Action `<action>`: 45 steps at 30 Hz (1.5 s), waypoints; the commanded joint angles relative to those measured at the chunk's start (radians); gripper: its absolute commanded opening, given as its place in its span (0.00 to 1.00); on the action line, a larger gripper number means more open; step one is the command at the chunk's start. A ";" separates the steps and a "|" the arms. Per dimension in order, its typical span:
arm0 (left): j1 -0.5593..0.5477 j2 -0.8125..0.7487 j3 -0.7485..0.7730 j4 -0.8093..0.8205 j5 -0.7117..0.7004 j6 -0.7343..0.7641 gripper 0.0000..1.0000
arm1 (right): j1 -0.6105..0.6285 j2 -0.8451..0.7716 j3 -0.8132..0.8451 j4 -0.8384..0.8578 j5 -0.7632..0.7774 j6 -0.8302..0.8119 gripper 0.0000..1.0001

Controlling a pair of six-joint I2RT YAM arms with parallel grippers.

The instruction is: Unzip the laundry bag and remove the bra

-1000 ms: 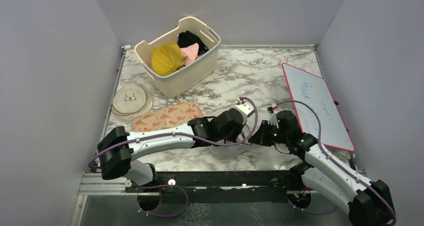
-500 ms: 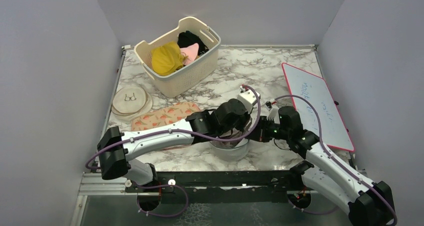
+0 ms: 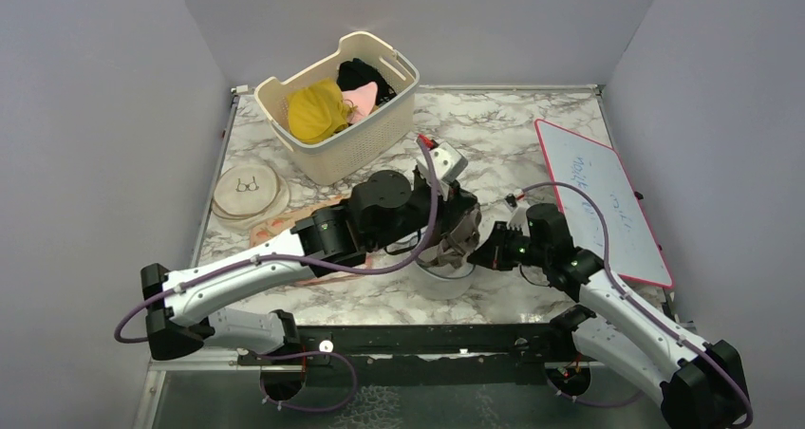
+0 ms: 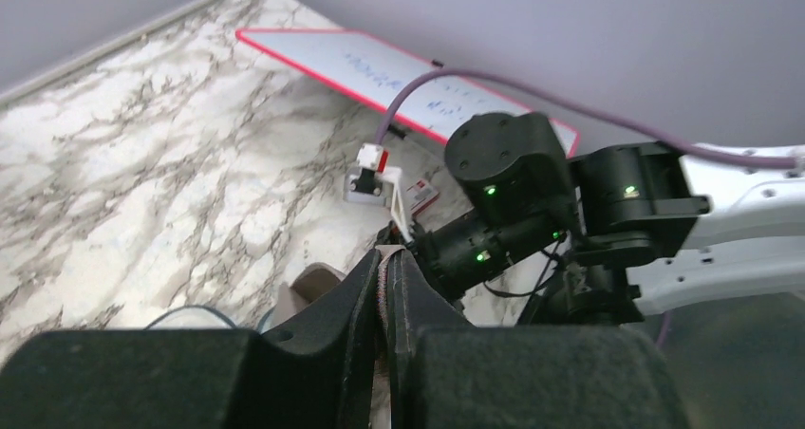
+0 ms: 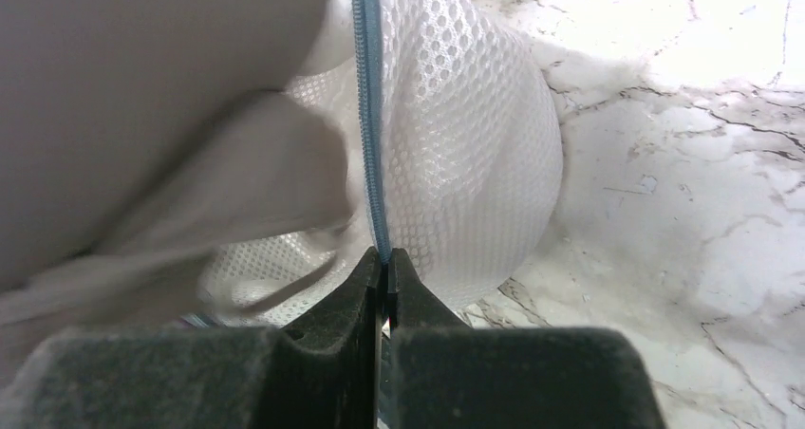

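The laundry bag (image 3: pixel 444 279) is a round white mesh drum near the table's front middle; its mesh (image 5: pixel 465 135) and blue-grey zip rim (image 5: pixel 368 116) fill the right wrist view. My right gripper (image 5: pixel 384 256) is shut on that zip rim, at the bag's right side (image 3: pixel 480 255). A beige bra (image 3: pixel 456 241) hangs from the bag's open top, blurred at the left of the right wrist view (image 5: pixel 142 116). Above the bag, my left gripper (image 3: pixel 462 230) is shut on the bra's edge (image 4: pixel 387 258); a beige cup (image 4: pixel 311 285) shows below the fingers.
A cream laundry basket (image 3: pixel 356 144) with yellow, pink and black clothes stands at the back left. A flat cream disc with a bra drawing (image 3: pixel 249 190) and a peach patterned pouch (image 3: pixel 285 225) lie at the left. A red-framed whiteboard (image 3: pixel 598 196) lies at the right.
My left arm has risen and swung back toward the table's middle, drawing the beige bra up out of the bag. The right gripper has stayed on the zip rim.
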 commanded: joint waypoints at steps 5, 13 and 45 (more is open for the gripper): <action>0.000 -0.093 0.135 0.019 0.047 0.023 0.00 | 0.002 0.019 -0.022 0.025 0.038 -0.009 0.01; 0.000 0.036 0.449 -0.086 -0.106 0.102 0.00 | 0.002 0.019 -0.026 0.029 0.028 -0.006 0.01; 0.557 0.629 1.261 0.254 -0.365 0.571 0.00 | 0.002 0.005 0.035 -0.014 0.012 -0.022 0.01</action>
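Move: The bra hangs from the shut left gripper, its lower part still at the mouth of the laundry bag. The laundry basket lies about 33 cm ahead of the left hand, 28 cm to its left and 24 cm below. The bag stands about 8 cm left, 1 cm back and 30 below; the carrot-print pouch some 6 ahead, 30 left and 35 below. From the right hand the bag's middle is about 6 cm left, level fore and aft, 4 below, and the basket roughly 33 ahead, 26 left and 3 above. The bra, still pinched in the left gripper, is pulled up out of the bag by some 25 cm, then carried forward and left at that height towards the space above the basket, about 25 cm forward in all. On the way the left wrist swings counter-clockwise some 50 degrees and the fingers tip upward. The right hand stays in place, still pinching the zipper rim of the bag. ##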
